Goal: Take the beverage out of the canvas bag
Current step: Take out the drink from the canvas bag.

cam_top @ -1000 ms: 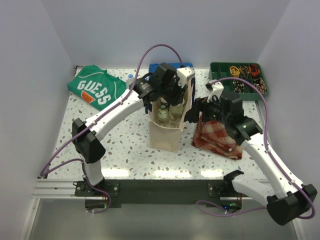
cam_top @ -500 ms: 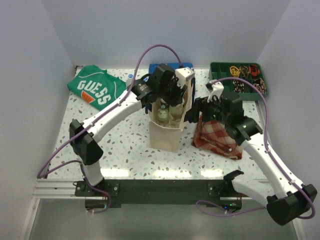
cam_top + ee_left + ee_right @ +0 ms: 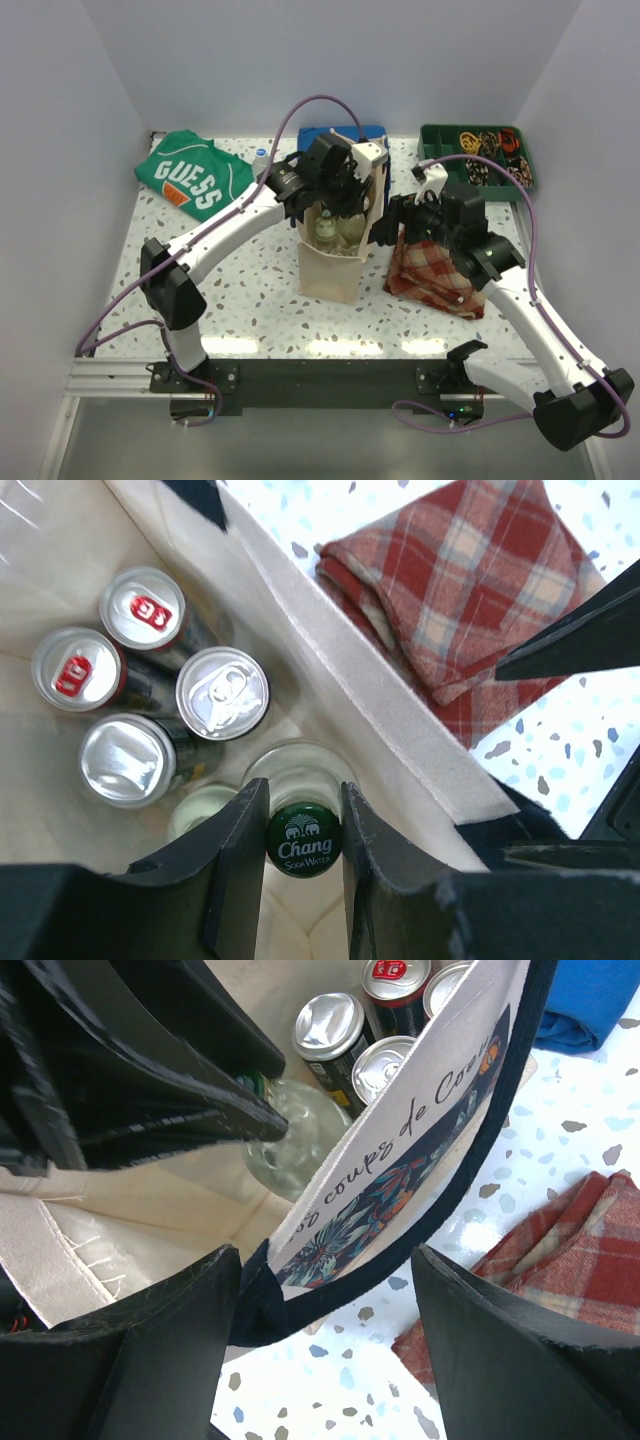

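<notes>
The cream canvas bag [image 3: 330, 262] stands upright mid-table, and its inside wall [image 3: 330, 650] shows in the left wrist view. My left gripper [image 3: 304, 800] reaches down into it and is shut on the neck of a glass bottle with a green "Chang Soda Water" cap [image 3: 304, 838]. Several cans [image 3: 222, 692] stand beside the bottle in the bag. My right gripper [image 3: 325, 1260] is open at the bag's right side, straddling the printed wall [image 3: 400, 1130] and navy handle [image 3: 470, 1160]. One finger [image 3: 180, 1340] lies against the handle's end.
A folded red plaid cloth [image 3: 435, 270] lies right of the bag under the right arm. A green GUESS shirt [image 3: 195, 178] is at the back left, a blue cloth [image 3: 340, 133] behind the bag, and a green tray [image 3: 478, 155] of small items at the back right.
My left wrist has edged slightly toward the front above the bag, still gripping the bottle. The right arm has held still.
</notes>
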Available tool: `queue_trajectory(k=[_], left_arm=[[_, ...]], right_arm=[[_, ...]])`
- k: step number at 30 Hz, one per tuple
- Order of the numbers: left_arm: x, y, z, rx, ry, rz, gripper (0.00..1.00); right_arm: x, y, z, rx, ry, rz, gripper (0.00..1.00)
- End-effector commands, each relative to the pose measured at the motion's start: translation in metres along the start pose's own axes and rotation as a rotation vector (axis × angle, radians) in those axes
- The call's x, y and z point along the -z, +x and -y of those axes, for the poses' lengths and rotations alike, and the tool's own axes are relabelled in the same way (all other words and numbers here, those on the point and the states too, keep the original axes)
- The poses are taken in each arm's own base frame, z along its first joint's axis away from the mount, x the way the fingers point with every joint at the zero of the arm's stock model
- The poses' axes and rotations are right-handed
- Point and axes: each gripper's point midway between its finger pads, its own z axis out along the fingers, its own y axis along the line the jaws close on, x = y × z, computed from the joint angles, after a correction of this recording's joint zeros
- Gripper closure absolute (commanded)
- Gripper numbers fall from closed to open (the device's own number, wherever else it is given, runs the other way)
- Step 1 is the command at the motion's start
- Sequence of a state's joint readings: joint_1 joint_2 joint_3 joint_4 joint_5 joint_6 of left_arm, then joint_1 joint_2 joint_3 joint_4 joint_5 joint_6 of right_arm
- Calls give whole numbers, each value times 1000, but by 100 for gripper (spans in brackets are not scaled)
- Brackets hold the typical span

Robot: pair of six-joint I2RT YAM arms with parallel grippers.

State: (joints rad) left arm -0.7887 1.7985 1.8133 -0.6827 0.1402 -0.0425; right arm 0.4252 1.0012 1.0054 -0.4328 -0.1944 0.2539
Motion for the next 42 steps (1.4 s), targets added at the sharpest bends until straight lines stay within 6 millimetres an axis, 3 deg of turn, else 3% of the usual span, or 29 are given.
queue_trajectory(k=[1, 22, 32, 42], left_arm=[[62, -95, 6, -39, -15, 317, 100], [122, -133, 8, -49, -51, 502, 100], [135, -138, 6, -50, -73, 533, 100], [155, -148, -1, -57, -126, 584, 100]], right_arm=[[1, -12, -2, 1, -5, 54, 27], [1, -14, -3, -4, -9, 62, 27], [5, -27, -14, -18, -49, 105, 27], [2, -23, -14, -24, -55, 88, 27]])
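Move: The left hand already holds the green-capped beverage bottle by its cap, inside the bag; the water bottle standing outside the bag is about 22 cm to this hand's left, 12 cm farther out and 14 cm lower. The second green bottle stands some 6 cm left, level fore-and-aft, 13 cm below; the nearest can is about 7 cm ahead, 1 cm right and 17 cm below. From the right hand, the held bottle lies roughly 8 cm left, 5 cm ahead and 10 cm below. Keeping its grip on the cap, the left hand lifts the bottle about 10 cm, tilting up roughly 15 degrees. ##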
